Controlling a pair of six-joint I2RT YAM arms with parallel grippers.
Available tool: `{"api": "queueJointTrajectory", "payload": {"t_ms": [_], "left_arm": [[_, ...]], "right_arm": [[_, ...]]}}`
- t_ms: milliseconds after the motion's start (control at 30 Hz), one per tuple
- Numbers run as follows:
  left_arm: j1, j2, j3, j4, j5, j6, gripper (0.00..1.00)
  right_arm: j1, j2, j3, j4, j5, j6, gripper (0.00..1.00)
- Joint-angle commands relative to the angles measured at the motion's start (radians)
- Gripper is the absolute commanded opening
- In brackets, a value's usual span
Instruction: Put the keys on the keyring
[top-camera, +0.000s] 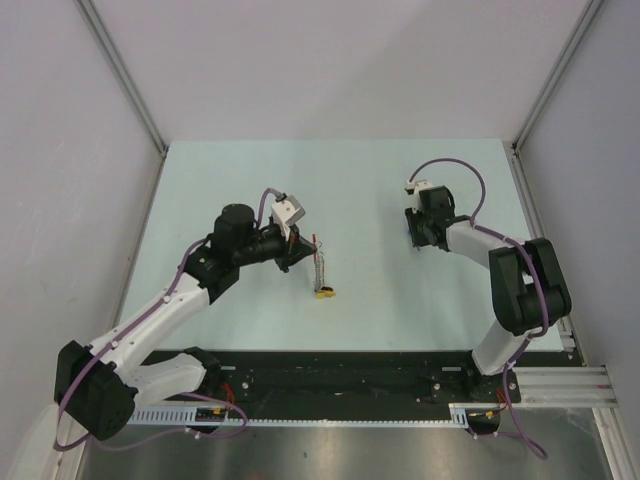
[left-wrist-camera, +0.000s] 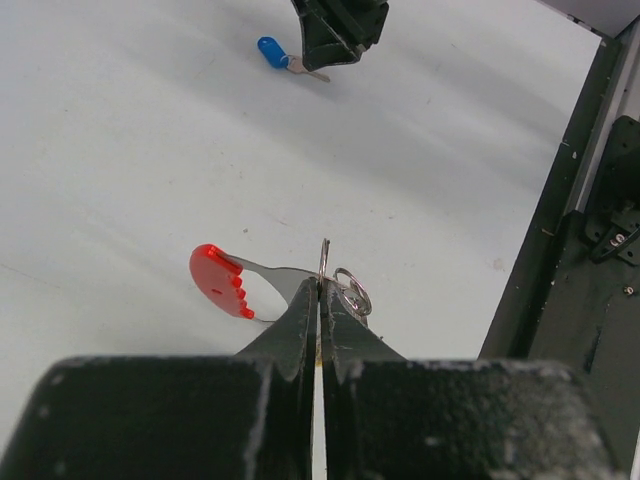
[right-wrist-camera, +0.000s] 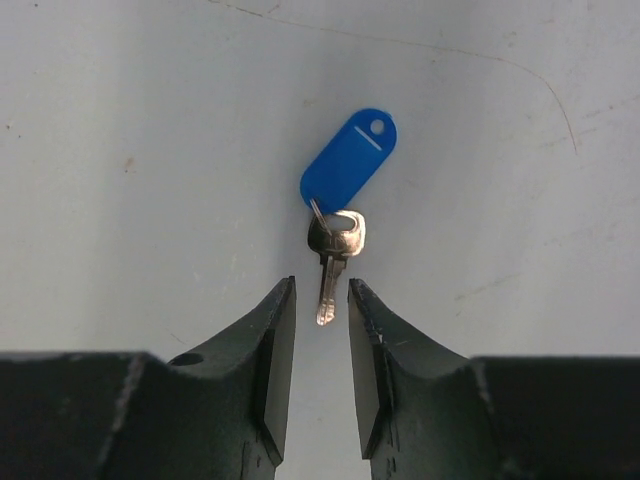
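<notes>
My left gripper (left-wrist-camera: 321, 285) is shut on the keyring (left-wrist-camera: 352, 292), pinching its thin metal part. The red curved piece (left-wrist-camera: 215, 280) sticks out to the left of the fingers. From above, the keyring (top-camera: 318, 268) hangs below the left gripper (top-camera: 300, 250), its yellow-capped end (top-camera: 325, 293) lowest. One of the keys (right-wrist-camera: 330, 262), silver with a blue tag (right-wrist-camera: 348, 160), lies flat on the table. My right gripper (right-wrist-camera: 322, 290) is open, low over it, the blade tip between the fingers with a gap on each side. The left wrist view also shows this key (left-wrist-camera: 275, 52) under the right gripper (left-wrist-camera: 335, 40).
The pale table (top-camera: 370, 200) is walled on the left, back and right. A black rail with the arm bases (top-camera: 340, 375) runs along the near edge. The dark frame (left-wrist-camera: 590, 200) stands close on the right of the left wrist view.
</notes>
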Motion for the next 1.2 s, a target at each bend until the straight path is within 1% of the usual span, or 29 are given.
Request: {"api": "queueJointTrajectory", "payload": {"t_ms": [0,267,467,567,600,633,667,700,833,967,1000,1167], "left_arm": [[0.008,0.003,0.049,0.018,-0.002,-0.012,0.0],[0.013,0.01,0.051,0.009,-0.006,-0.008,0.0],[0.016,0.019,0.054,0.005,-0.004,-0.008,0.0],[0.016,0.017,0.054,0.003,-0.002,-0.006,0.0],[0.015,0.02,0.054,0.003,-0.002,-0.008,0.01],[0.018,0.022,0.055,0.005,-0.001,-0.008,0.0],[0.018,0.02,0.055,0.001,-0.001,-0.008,0.0],[0.018,0.022,0.057,0.001,-0.001,-0.008,0.0],[0.019,0.023,0.058,0.0,0.005,-0.011,0.0],[0.018,0.022,0.061,-0.006,0.001,-0.005,0.0],[0.021,0.023,0.063,-0.012,-0.001,-0.005,0.0],[0.019,0.017,0.072,-0.028,0.004,0.006,0.0]], "right_arm": [[-0.008,0.037,0.078,0.052,-0.041,-0.062,0.32],[-0.011,0.115,0.133,0.037,-0.041,-0.093,0.29],[-0.015,0.142,0.155,0.023,-0.037,-0.111,0.25],[-0.013,0.139,0.161,0.018,-0.036,-0.111,0.16],[-0.015,0.133,0.161,0.012,-0.034,-0.111,0.1],[-0.015,0.126,0.161,0.008,-0.037,-0.111,0.07],[-0.013,0.121,0.161,0.004,-0.039,-0.111,0.01],[-0.013,0.109,0.161,-0.006,-0.04,-0.111,0.0],[0.001,0.077,0.161,-0.034,-0.047,-0.113,0.0],[0.053,0.012,0.159,-0.069,-0.05,-0.106,0.0],[0.061,0.0,0.158,-0.08,-0.082,-0.108,0.0],[0.104,-0.147,0.118,-0.068,-0.14,-0.099,0.0]]}}
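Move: The small key lies flat under the right gripper's open tips, about 2 cm ahead of them, neither left nor right, and 2 cm lower. The blue tag ringed to it lies about 6 cm ahead and 1 cm left. The keyring, still held by the left hand, is roughly 24 cm to the left, 11 cm back and 17 cm higher. From the left hand the key is some 13 cm ahead, 24 cm right and 18 cm below. The key with its blue tag is what the right hand takes: the hand slides about 3 cm forward along the key and sinks 1 cm, closes fully to pinch it near the ring, then lifts nearly 5 cm while swinging some 4 cm left and 2 cm back, towards the keyring. The left hand keeps its grip on the keyring and sinks about 1 cm. ##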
